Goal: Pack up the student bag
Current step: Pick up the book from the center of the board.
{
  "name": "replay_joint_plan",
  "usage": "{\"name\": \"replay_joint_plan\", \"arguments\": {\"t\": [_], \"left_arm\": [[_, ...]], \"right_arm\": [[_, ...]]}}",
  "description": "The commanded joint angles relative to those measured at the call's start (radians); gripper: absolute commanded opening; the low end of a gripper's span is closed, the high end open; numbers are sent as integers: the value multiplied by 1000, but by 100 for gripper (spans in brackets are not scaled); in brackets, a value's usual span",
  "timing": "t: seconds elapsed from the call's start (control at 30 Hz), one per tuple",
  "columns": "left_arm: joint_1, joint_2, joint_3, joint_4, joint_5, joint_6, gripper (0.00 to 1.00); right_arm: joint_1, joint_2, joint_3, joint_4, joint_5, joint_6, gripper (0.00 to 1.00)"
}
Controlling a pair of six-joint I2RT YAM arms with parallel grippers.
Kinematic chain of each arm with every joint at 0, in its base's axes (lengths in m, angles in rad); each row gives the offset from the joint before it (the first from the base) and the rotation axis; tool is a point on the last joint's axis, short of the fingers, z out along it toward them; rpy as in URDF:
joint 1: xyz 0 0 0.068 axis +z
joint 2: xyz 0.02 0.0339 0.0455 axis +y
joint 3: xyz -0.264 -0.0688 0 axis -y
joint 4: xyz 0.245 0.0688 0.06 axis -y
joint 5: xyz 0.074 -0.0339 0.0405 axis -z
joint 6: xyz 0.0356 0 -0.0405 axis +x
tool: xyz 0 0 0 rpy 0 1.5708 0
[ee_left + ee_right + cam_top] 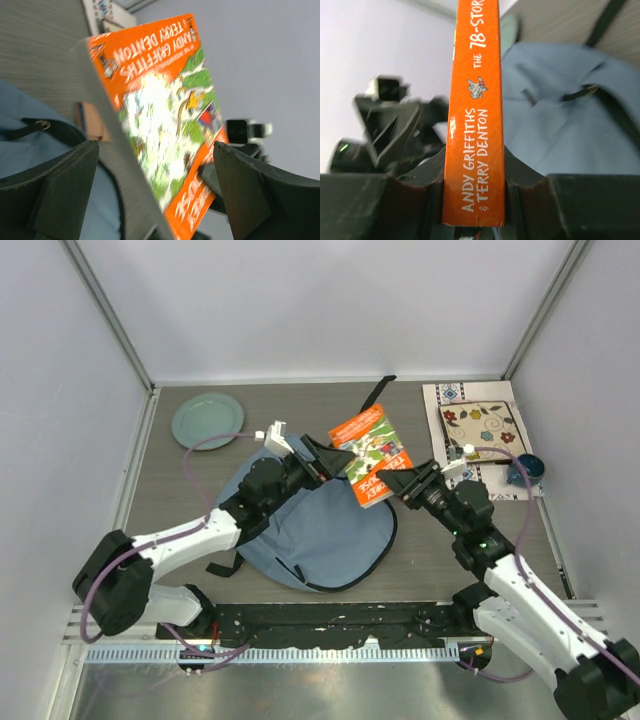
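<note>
An orange book [370,453] hangs tilted in the air over the top end of the student bag [320,535], a light blue-grey backpack lying flat on the table. My right gripper [398,483] is shut on the book's lower end. In the right wrist view its fingers [522,175] press both sides of the orange spine [475,125], with the bag [560,120] behind. My left gripper [330,458] is open. Its jaws stand wide on either side of the book's cover [165,125] without touching it, the left gripper [155,147] level with the book's lower half.
A green plate [207,419] lies at the back left. At the back right is a patterned mat [480,435], with a small dark blue cup [527,469] at its edge. A black strap [380,390] trails from the bag toward the back wall.
</note>
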Motion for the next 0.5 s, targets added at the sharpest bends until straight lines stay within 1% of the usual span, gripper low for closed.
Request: {"name": "replay_joint_plan", "arguments": {"t": [0.0,0.03,0.07,0.1,0.17,0.2,0.27,0.3,0.33,0.4,0.47], "left_arm": [[-81,-137,130,-660,-93,358,100],[-166,-142,185,-740,-182,418,100],[-207,-139,214,-807,-242,459,100],[-266,-115,242,-900,-311,522,100],[-299,-70,306,-956,-318,552,100],[-334,-18,323,-977,-305,566,100],[-377,32,377,-985,-299,608,100],[-417,66,397,-996,-299,624,100],[-446,168,474,-1028,-301,667,100],[-471,259,553,-1083,-292,696,100],[-485,301,608,-1115,-270,716,99]], "right_arm": [[-11,-168,159,-482,464,-206,1],[-13,-217,173,-531,525,-210,1],[-16,-234,194,-598,568,-236,1],[-14,-252,208,-631,643,-247,1],[-17,-272,258,-718,703,-275,1],[-16,-273,278,-746,748,-283,1],[-16,-269,320,-807,783,-295,1],[-16,-273,329,-823,797,-299,1],[-16,-286,344,-859,832,-299,1],[-16,-300,355,-886,860,-304,1],[-16,-314,360,-900,875,-310,1]]}}
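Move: The orange book is already in the right hand alone, its middle some 5 cm ahead and 3 cm left of those fingers. From the right hand, the flower-patterned board it is carried towards lies about 19 cm ahead, 27 cm right and 22 cm down, with the brown wallet below, some 5 cm ahead and 9 cm right. The empty left hand's goal, the bag's zipped right edge, is roughly 12 cm back, 12 cm right and 20 cm below that hand. The orange book stays gripped as the right hand sweeps it right by about 15 cm, nearly level, past the wallet, turning some 40 degrees clockwise with its left side dipping. Meanwhile the left hand, fingers still wide open, backs away, then also drops and slides right towards the bag's zipped edge, rolling left side up until its level fingers slant down. ##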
